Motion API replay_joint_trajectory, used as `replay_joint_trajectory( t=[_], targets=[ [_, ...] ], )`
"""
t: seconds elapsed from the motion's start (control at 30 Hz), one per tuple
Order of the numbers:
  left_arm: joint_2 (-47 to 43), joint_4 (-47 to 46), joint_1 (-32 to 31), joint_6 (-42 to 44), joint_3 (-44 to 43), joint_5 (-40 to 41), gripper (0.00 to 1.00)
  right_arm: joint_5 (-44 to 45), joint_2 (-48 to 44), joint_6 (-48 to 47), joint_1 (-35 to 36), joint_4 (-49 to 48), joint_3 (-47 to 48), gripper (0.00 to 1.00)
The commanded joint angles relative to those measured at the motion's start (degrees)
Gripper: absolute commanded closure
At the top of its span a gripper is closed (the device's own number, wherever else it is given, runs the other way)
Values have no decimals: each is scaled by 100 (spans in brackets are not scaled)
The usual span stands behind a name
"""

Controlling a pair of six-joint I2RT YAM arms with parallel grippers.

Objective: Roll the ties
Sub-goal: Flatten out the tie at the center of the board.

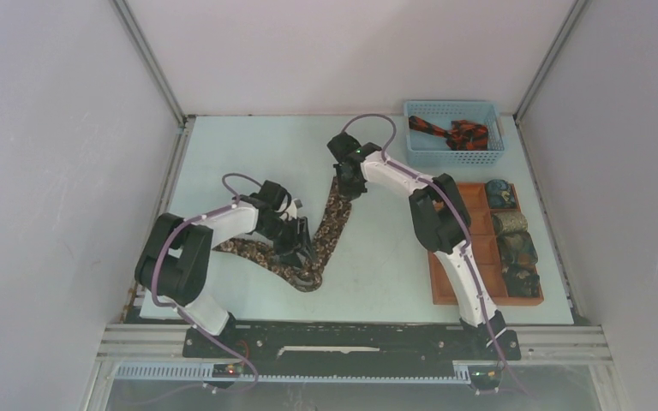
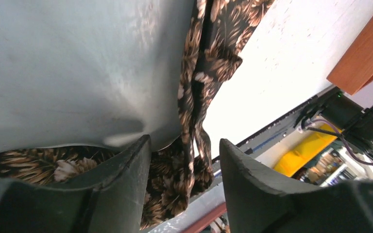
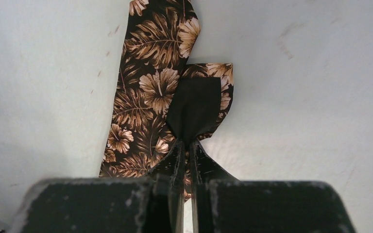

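Note:
A dark brown tie (image 1: 330,231) with tan floral print lies in a zigzag on the pale table (image 1: 394,257). Its bend is near the front at the middle. My right gripper (image 1: 349,190) is at the tie's far end. In the right wrist view that gripper (image 3: 187,144) is shut on a folded-over tip of the tie (image 3: 148,97), whose black lining shows. My left gripper (image 1: 302,254) hovers over the near stretch by the bend. In the left wrist view its jaws (image 2: 183,145) stand open, with the tie (image 2: 196,82) lying loose between them, not clamped.
A blue mesh basket (image 1: 420,152) at the back right holds a black and red-orange tie (image 1: 450,133). An orange-brown compartment tray (image 1: 445,287) along the right edge holds several rolled ties (image 1: 510,223) in its right column. Walls enclose the table.

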State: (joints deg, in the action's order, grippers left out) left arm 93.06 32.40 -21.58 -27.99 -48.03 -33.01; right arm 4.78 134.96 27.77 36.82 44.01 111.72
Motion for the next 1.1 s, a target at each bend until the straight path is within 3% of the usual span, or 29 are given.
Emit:
replay_joint_trajectory(
  t=[0.0,0.13,0.27,0.8,1.07],
  targets=[
    [-312,211,5,165,-447,460,38,111,355,-147,-418,136,367,100],
    [-644,372,14,228,-768,1156,25,-83,503,-183,-647,161,655,100],
    [-919,671,2,415,-1104,1879,20,-151,661,-255,-861,157,974,100],
    [-1863,903,-113,782,-878,3140,21,-86,1207,19,-1665,-784,2126,100],
    [-1281,749,-842,901,-1047,3284,22,-410,1277,280,-1922,-1169,2140,100]
  ],
)
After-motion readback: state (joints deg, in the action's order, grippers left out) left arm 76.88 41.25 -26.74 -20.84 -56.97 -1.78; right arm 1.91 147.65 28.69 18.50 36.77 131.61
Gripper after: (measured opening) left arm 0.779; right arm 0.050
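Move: The right hand already pinches the tie's far end; the clear board left of the basket is some 18 cm ahead and 10 cm right. The basket's middle lies about 23 cm ahead and 28 cm right, the tray's about 15 cm back and 31 cm right. From the left hand the tie's bend lies roughly 4 cm back, 1 cm right and 3 cm below, and the tie's left end about 20 cm left and 3 cm ahead. The tie's far end, kept shut in the right fingers, is dragged low over the board about 17 cm forward and 10 cm right, towards the basket's left side, the hand turning clockwise nearly 20 degrees. The left hand, already letting go, spreads its fingers wider and climbs clear of the bend, upward, forward and left, its fingertips swinging forward and left; late on it eases slightly back and right. ##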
